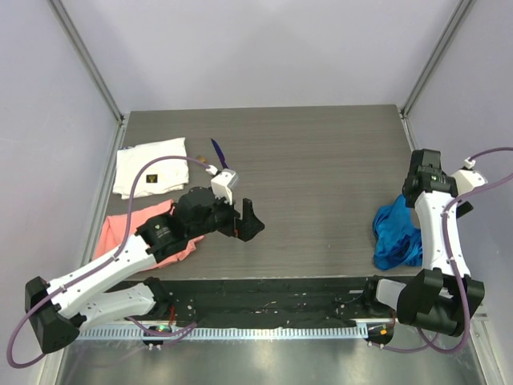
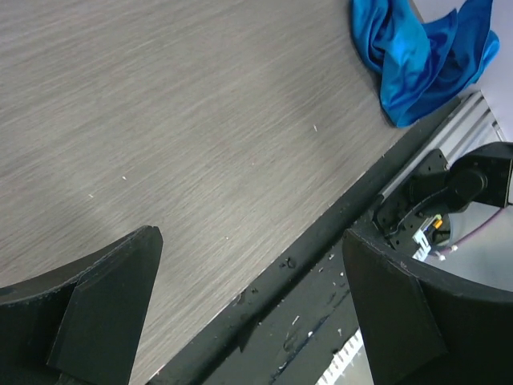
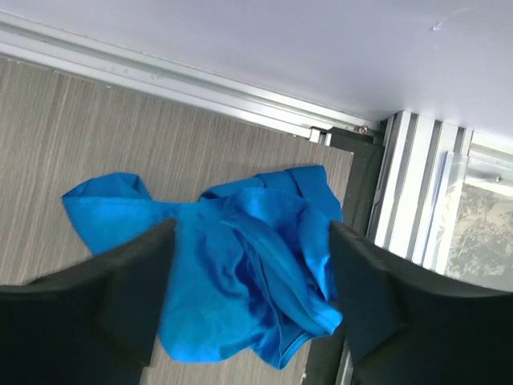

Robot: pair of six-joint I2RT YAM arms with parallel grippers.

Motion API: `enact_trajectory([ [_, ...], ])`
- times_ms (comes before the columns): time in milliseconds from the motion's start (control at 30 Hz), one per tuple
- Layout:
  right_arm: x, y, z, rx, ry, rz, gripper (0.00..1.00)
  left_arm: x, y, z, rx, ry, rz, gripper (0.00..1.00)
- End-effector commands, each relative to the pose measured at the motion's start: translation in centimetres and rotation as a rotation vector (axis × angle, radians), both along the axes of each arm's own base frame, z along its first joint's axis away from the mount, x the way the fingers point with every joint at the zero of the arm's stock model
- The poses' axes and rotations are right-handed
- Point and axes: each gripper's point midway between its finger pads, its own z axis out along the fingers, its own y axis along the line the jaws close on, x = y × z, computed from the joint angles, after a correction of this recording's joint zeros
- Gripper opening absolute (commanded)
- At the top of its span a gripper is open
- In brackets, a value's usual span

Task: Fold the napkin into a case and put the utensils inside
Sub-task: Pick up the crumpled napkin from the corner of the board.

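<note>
The bright blue napkin [image 1: 397, 234] lies crumpled at the table's right side, close to the front edge. My right gripper [image 3: 251, 228] hangs tilted over it, open, one finger on each side of the bunched napkin [image 3: 112, 212], and nothing is pinched. My left gripper [image 1: 240, 224] hovers over bare table left of centre, open and empty, and its wrist view shows the napkin [image 2: 417, 56] far off. A slim purple utensil [image 1: 216, 152] lies behind the left wrist, next to the white cloth. No folded case is in view.
A white cloth with a dark label [image 1: 148, 168] lies at the back left, and a salmon-pink cloth [image 1: 128, 228] sits partly under the left arm. A black strip [image 1: 264, 293] and a metal rail run along the front edge. Frame posts and walls enclose the table.
</note>
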Motion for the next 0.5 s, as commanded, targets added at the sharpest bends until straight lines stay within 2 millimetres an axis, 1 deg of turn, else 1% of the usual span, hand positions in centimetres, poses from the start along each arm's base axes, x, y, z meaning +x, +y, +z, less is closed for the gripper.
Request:
enact_trajectory([
  [0, 0.6, -1.1, -0.5, -0.041, -0.036, 0.005, 0.72, -0.2, -1.5, 3.1, -0.088, -0.035, -0.054, 0.99],
  [67, 0.8, -1.3, -1.3, -0.036, -0.007, 0.017, 0.69, -0.1, -1.4, 3.3, -0.087, -0.036, -0.048, 0.99],
  [133, 1.5, -1.2, -2.1, -0.018, -0.001, 0.047, 0.69, 0.0, -1.4, 3.4, -0.081, -0.038, -0.045, 0.99],
  [167, 1.6, -1.1, -3.0, -0.001, 0.014, 0.053, 0.69, 0.0, -1.3, 3.4, -0.08, -0.04, -0.043, 0.99],
  [233, 2.0, -1.2, -3.5, 0.006, 0.013, 0.061, 0.69, 0.1, -1.3, 3.0, -0.068, -0.035, -0.04, 0.99],
  [300, 2.6, -1.3, -4.0, 0.004, 0.021, 0.087, 0.62, 0.2, -1.3, 2.9, -0.065, -0.034, -0.037, 0.99],
  [333, 2.7, -1.4, -3.9, 0.001, 0.018, 0.09, 0.56, 0.1, -1.3, 2.9, -0.064, -0.033, -0.038, 0.98],
  [367, 2.9, -1.4, -3.9, -0.005, 0.016, 0.106, 0.47, 0.3, -1.3, 2.9, -0.061, -0.034, -0.034, 0.99],
  [400, 3.1, -1.3, -4.1, 0.001, 0.013, 0.115, 0.44, 0.3, -1.4, 2.9, -0.06, -0.031, -0.034, 0.98],
  [433, 3.3, -1.2, -4.2, 0.007, 0.014, 0.135, 0.35, 0.3, -1.4, 2.7, -0.054, -0.028, -0.032, 0.99],
  [467, 3.5, -1.1, -4.2, 0.012, 0.012, 0.149, 0.19, 0.4, -1.5, 2.7, -0.054, -0.028, -0.031, 0.99],
])
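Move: The crumpled blue napkin lies well below the right hand, about 15 cm down, its middle some 8 cm to the left and 2 cm farther out. The board's near right corner sits roughly 11 cm back from this hand, about level with it sideways. From the left hand, the napkin is around 41 cm to the right, 3 cm ahead and 20 cm lower. Towards the crumpled napkin the right hand sinks about 5 cm, easing some 2 cm forward on the later part of the way. Its fingers, nearly wide open to begin with, draw in to roughly half that gap while coming down, mostly near the end; no contact with the cloth can be made out. ##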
